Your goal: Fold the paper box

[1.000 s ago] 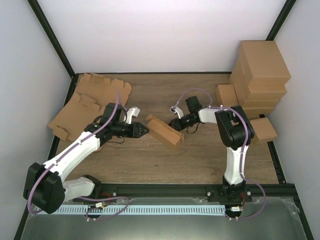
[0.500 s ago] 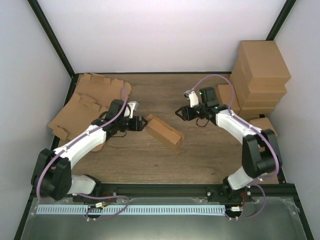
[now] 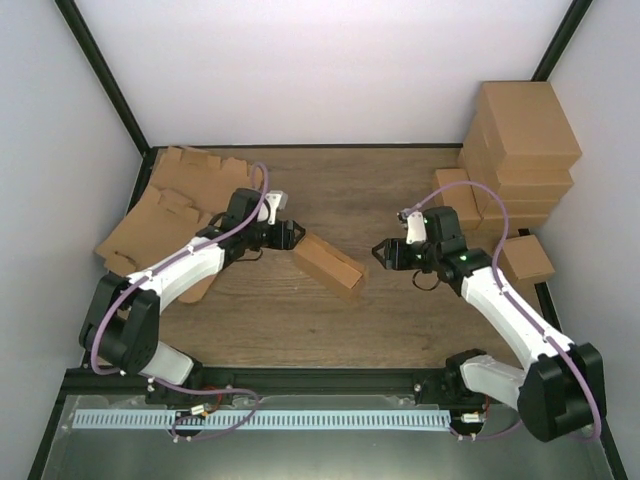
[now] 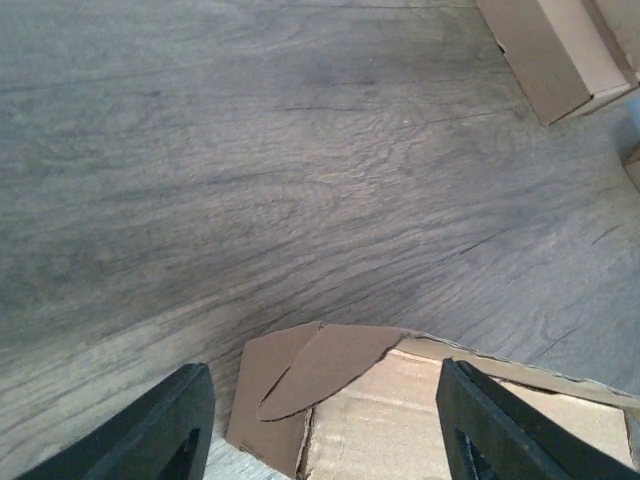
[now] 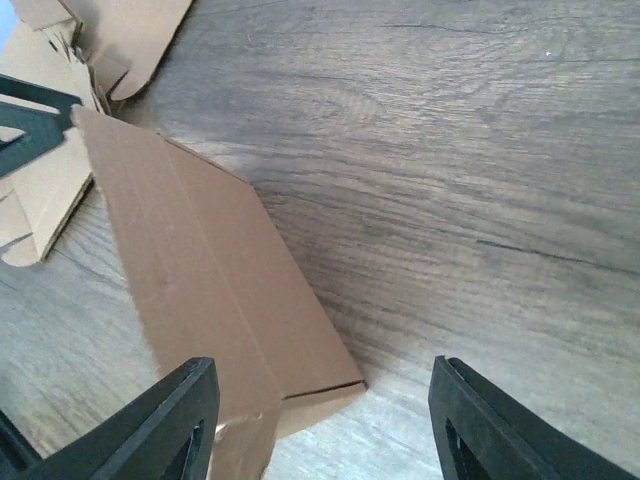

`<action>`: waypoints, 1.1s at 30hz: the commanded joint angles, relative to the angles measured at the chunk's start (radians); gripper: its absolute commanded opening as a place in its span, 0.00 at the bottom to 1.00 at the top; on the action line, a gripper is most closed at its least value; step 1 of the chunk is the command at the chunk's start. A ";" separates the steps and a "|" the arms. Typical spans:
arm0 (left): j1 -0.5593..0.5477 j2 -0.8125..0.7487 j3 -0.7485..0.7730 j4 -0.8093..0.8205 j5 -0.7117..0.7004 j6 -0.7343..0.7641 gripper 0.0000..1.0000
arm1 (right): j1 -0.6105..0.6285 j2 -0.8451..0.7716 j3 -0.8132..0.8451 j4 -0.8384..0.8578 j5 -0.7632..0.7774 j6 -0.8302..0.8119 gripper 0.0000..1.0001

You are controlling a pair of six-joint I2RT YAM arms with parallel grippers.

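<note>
The paper box (image 3: 330,265) lies folded into a long brown block, set diagonally on the middle of the wooden table. My left gripper (image 3: 293,233) hovers at the box's far left end, open, touching nothing. In the left wrist view its dark fingers (image 4: 170,430) stand wide apart above the box end, where a rounded tab (image 4: 330,365) sticks out. My right gripper (image 3: 380,252) is open too, a short way off the box's right end. The right wrist view shows the paper box (image 5: 210,290) running up to the left, ahead of the open right gripper (image 5: 325,425).
Flat cardboard die-cut sheets (image 3: 185,200) are piled at the back left. Big brown cartons (image 3: 520,150) are stacked at the back right, with smaller folded boxes (image 3: 525,260) beside them. White walls close in the table on three sides.
Both grippers have opened and come away from the box. The right arm has swung out to the right; the left gripper has shifted to the box's far left end.
</note>
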 commanded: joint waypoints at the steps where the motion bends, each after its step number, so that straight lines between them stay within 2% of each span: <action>1: 0.002 0.029 0.022 0.015 0.004 0.041 0.61 | -0.003 -0.073 0.002 -0.083 -0.006 0.064 0.60; 11: -0.015 0.054 0.020 0.019 0.045 0.048 0.41 | -0.001 -0.143 -0.029 -0.131 -0.094 0.101 0.60; 13: -0.024 0.060 0.023 0.015 0.043 0.052 0.35 | -0.002 -0.147 -0.041 -0.126 -0.102 0.105 0.60; 16: -0.038 0.061 0.031 -0.007 0.010 0.059 0.24 | -0.001 -0.151 -0.047 -0.122 -0.112 0.110 0.59; 20: -0.064 0.052 0.050 -0.066 -0.077 0.064 0.14 | -0.001 -0.164 -0.046 -0.125 -0.117 0.117 0.59; 27: -0.112 0.033 0.048 -0.118 -0.193 0.045 0.07 | -0.002 -0.168 -0.054 -0.123 -0.133 0.117 0.60; 33: -0.163 0.040 0.053 -0.146 -0.294 0.046 0.05 | -0.001 -0.170 -0.054 -0.118 -0.134 0.112 0.60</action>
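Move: The paper box's middle lies about 6 cm back, 6 cm right and 7 cm below the left hand, whose open fingers are near its far-left end. From the right hand that middle is about 9 cm left, 1 cm back and 8 cm below. Flat cardboard sheets lie roughly 6 cm ahead and 26 cm left of the left hand, 12 cm below; a small carton sits some 14 cm ahead and 17 cm right of the right hand, 10 cm below. Down about 2.5 cm, easing back and to the right by some 1.5 cm each, the left hand shuts its open fingers on the thin cardboard wall at the box's far-left end, pinching it, then rolls about 10 degrees, left side rising. The right hand, still open, draws back nearly 5 cm and tips slightly down. ##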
